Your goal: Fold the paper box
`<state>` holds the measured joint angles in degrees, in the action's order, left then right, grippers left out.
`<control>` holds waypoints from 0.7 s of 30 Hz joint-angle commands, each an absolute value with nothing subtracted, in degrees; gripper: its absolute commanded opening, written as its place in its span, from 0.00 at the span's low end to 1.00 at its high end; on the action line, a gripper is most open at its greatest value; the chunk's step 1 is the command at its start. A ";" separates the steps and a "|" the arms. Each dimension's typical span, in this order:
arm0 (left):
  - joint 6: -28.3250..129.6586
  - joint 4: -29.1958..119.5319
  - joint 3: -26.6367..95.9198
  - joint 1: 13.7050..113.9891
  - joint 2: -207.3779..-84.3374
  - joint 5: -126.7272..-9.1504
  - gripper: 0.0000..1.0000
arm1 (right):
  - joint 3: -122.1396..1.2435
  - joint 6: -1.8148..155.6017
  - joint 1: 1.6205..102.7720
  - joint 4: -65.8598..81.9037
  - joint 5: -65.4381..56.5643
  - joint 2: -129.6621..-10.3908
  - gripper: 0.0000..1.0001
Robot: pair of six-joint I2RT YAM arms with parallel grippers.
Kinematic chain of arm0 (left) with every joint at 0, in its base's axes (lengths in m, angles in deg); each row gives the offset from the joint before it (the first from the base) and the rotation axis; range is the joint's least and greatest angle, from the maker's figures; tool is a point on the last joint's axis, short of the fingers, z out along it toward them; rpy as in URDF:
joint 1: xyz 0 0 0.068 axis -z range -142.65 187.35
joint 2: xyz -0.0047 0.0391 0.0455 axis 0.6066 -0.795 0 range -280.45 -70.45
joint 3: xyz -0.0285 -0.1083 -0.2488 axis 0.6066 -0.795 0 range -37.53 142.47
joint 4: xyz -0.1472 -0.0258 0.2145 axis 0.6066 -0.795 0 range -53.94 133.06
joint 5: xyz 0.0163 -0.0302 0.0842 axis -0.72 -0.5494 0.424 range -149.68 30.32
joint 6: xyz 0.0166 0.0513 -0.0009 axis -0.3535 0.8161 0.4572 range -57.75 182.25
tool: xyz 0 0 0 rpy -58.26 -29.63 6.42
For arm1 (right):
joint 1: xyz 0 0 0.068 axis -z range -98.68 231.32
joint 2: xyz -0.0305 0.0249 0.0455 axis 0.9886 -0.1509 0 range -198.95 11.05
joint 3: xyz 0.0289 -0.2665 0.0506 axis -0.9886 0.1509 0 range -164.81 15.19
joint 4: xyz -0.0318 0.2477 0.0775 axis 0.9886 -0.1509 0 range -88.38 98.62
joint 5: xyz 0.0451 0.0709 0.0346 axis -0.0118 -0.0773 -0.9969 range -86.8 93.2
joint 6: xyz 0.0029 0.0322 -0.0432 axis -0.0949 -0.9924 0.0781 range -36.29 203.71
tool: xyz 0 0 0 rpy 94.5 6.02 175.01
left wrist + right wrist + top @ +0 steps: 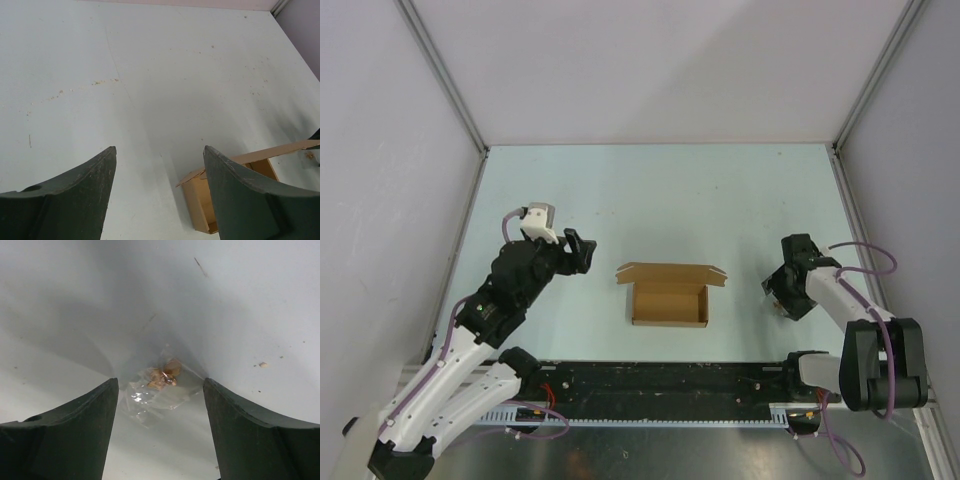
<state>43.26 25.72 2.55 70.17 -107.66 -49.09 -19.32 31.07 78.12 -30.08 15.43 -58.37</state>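
Observation:
The paper box [669, 303] stands at the table's middle as a brown open-topped tray, its lid flap [669, 271] raised behind it. In the left wrist view one corner of the paper box [199, 197] shows beside my right-hand finger. My left gripper [586, 254] [159, 148] hovers to the left of the box, open and holding nothing. My right gripper [780, 290] [160, 382] is to the right of the box, pointing down at the table. It is open, with a small clear plastic bag [159, 390] holding brown bits lying just beyond its fingertips.
Grey walls with aluminium posts [445, 85] close in the pale table [660, 200] on the left, back and right. A black rail [660, 385] runs along the near edge between the arm bases. Small crumbs [102, 81] dot the surface.

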 commanded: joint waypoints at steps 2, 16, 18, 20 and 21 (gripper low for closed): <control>44.23 26.45 2.37 69.69 -106.75 -48.34 0.75 | -19.71 32.91 77.81 -27.33 16.65 -61.45 0.69; 44.23 26.37 2.29 69.43 -106.57 -48.43 0.75 | -19.62 34.22 77.37 -27.07 15.68 -59.44 0.43; 44.23 26.45 2.20 69.43 -106.57 -48.51 0.76 | -19.71 34.84 77.19 -27.15 15.16 -58.47 0.41; 44.23 26.45 2.20 69.43 -106.57 -48.60 0.76 | -19.62 36.24 77.28 -27.07 14.37 -56.90 0.37; 44.23 26.37 2.20 69.43 -106.57 -48.60 0.76 | -19.62 36.94 77.37 -26.98 13.76 -56.19 0.35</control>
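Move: The small clear plastic packet with brown bits lies on the table right between the right gripper's open fingers, about 1 cm below their midpoint. The open paper box stands some 25 cm to the left of the packet and only about 1 cm farther out. From the raised left gripper, the packet is roughly 42 cm to the right, about 5 cm back and some 24 cm down. Shut the right gripper on the clear packet from its two sides, from about three quarters open to some two fifths, pinching it between the fingertips. Let the hand sink about half a centimetre as the fingers start in, turning about 5 degrees counter-clockwise, then ease it barely forward and up with the packet held. ##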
